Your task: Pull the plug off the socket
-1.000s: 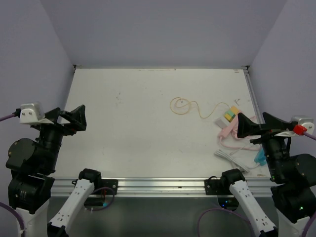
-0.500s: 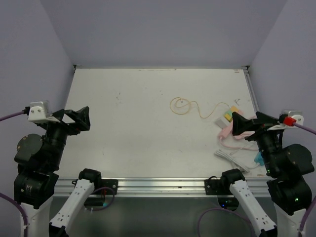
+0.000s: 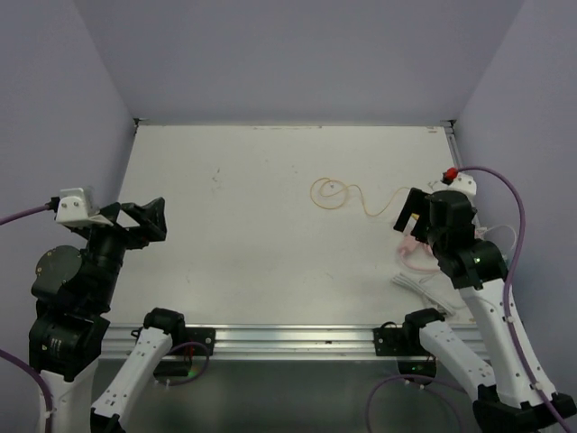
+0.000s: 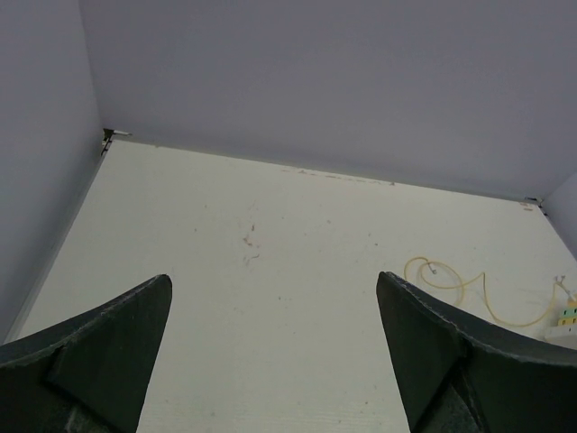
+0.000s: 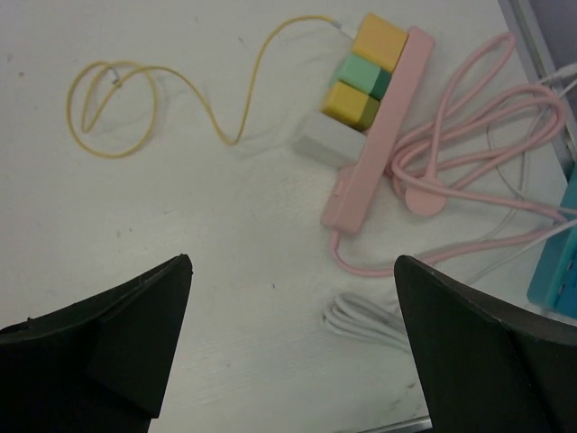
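A pink power strip (image 5: 383,135) lies at the table's right side. Three coloured cube plugs sit along its left face: orange-yellow (image 5: 379,41), green (image 5: 361,74) and yellow (image 5: 350,104). A white plug block (image 5: 317,142) sits below them. A thin yellow cable (image 5: 108,99) runs from the top cube into a coil. My right gripper (image 5: 293,262) is open and empty, hovering above the table just short of the strip. In the top view my right gripper (image 3: 415,216) hides most of the strip. My left gripper (image 4: 275,278) is open and empty, far off at the left (image 3: 149,219).
The strip's pink cord (image 5: 469,135) lies looped to the right of it. A white cable bundle (image 5: 370,320) lies near the front edge, and a blue object (image 5: 554,262) lies at the far right. The table's right rail (image 3: 460,176) is close by.
My right arm has swung down and inward from the table's right edge and now points down over the power strip. My left arm has shifted only slightly.
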You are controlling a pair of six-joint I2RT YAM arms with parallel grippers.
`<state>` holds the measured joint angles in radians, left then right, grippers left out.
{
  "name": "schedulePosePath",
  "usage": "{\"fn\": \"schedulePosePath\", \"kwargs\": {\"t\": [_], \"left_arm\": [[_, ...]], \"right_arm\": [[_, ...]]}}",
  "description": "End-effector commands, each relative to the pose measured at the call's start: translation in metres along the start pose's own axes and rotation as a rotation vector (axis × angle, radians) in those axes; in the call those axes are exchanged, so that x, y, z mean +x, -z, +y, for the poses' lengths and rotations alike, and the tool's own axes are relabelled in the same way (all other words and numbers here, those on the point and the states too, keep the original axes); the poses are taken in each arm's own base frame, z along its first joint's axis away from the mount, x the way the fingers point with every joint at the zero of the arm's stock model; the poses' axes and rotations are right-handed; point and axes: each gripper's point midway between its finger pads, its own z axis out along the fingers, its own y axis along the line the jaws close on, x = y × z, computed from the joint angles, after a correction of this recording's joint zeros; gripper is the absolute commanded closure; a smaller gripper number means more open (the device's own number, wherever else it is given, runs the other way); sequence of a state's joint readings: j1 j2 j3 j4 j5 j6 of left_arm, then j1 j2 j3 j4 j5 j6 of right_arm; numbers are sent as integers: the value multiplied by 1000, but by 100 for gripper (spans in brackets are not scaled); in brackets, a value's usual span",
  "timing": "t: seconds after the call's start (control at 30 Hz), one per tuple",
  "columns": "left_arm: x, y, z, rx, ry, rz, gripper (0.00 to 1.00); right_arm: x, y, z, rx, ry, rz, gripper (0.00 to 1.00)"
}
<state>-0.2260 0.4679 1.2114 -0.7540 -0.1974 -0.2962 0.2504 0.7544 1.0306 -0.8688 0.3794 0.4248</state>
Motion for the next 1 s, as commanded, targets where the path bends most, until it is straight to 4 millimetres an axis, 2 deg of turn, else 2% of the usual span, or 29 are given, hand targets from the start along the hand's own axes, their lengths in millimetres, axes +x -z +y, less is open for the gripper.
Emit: {"fn": "schedulePosePath", "kwargs": {"t": [0.0, 0.03, 0.17, 0.23, 0.27, 0.3, 0.37, 0.43, 0.47, 0.6, 0.8, 0.97], "left_arm": [[4, 1, 1, 0, -2, 7, 0], [5, 1, 1, 0, -3, 7, 0], [11, 1, 2, 1, -5, 17, 0], [13, 2, 2, 3, -4, 20, 0], [16, 0, 2, 6, -6, 30, 0], [17, 1, 2, 6, -6, 33, 0], [21, 1, 3, 4, -8, 42, 0], [26, 0, 4, 2, -8, 50, 0], [26, 0, 3, 8, -8, 49, 0], [35, -3, 3, 11, -8, 71, 0], [44, -7, 4, 9, -14, 96, 1], [52, -13, 5, 4, -23, 116, 0]], "right_arm": [[17, -11, -8, 77, -82, 36, 1], [29, -20, -10, 101, -79, 75, 1], [55, -43, -18, 181, -111, 143, 1], [70, -56, -22, 200, -147, 178, 1], [76, -64, -31, 230, -183, 198, 1], [83, -69, -27, 202, -219, 231, 2], [96, -82, -40, 237, -282, 256, 7], [105, -92, -38, 215, -321, 274, 13], [108, -98, -43, 226, -349, 284, 13], [111, -114, -37, 190, -387, 290, 14], [113, -134, -51, 240, -396, 266, 16], [115, -146, -52, 243, -396, 277, 23]]}}
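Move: The pink socket strip's near end lies some 4 cm ahead of the right hand, 5 cm to its right and about 23 cm below. The white plug sits about 8 cm farther out than that end and 2 cm to its left, the near yellow plug some 11 cm out and 1 cm to its right. The gray cord bundle lies 11 cm back of the near end and 3 cm to its right. From the left hand the end is about 10 cm ahead, 60 cm right, 38 cm below. Over the near end of the pink socket strip the right hand comes down fast, about 18 cm, sinking almost straight at first, then easing 4 cm right and 3 cm forward. Its wrist tips down and turns clockwise, some 20 degrees each, while its left side rises, lining the fingers up either side of the strip; they narrow from wide open to about three-quarters. The left hand, open and empty, sinks about 5 cm. ##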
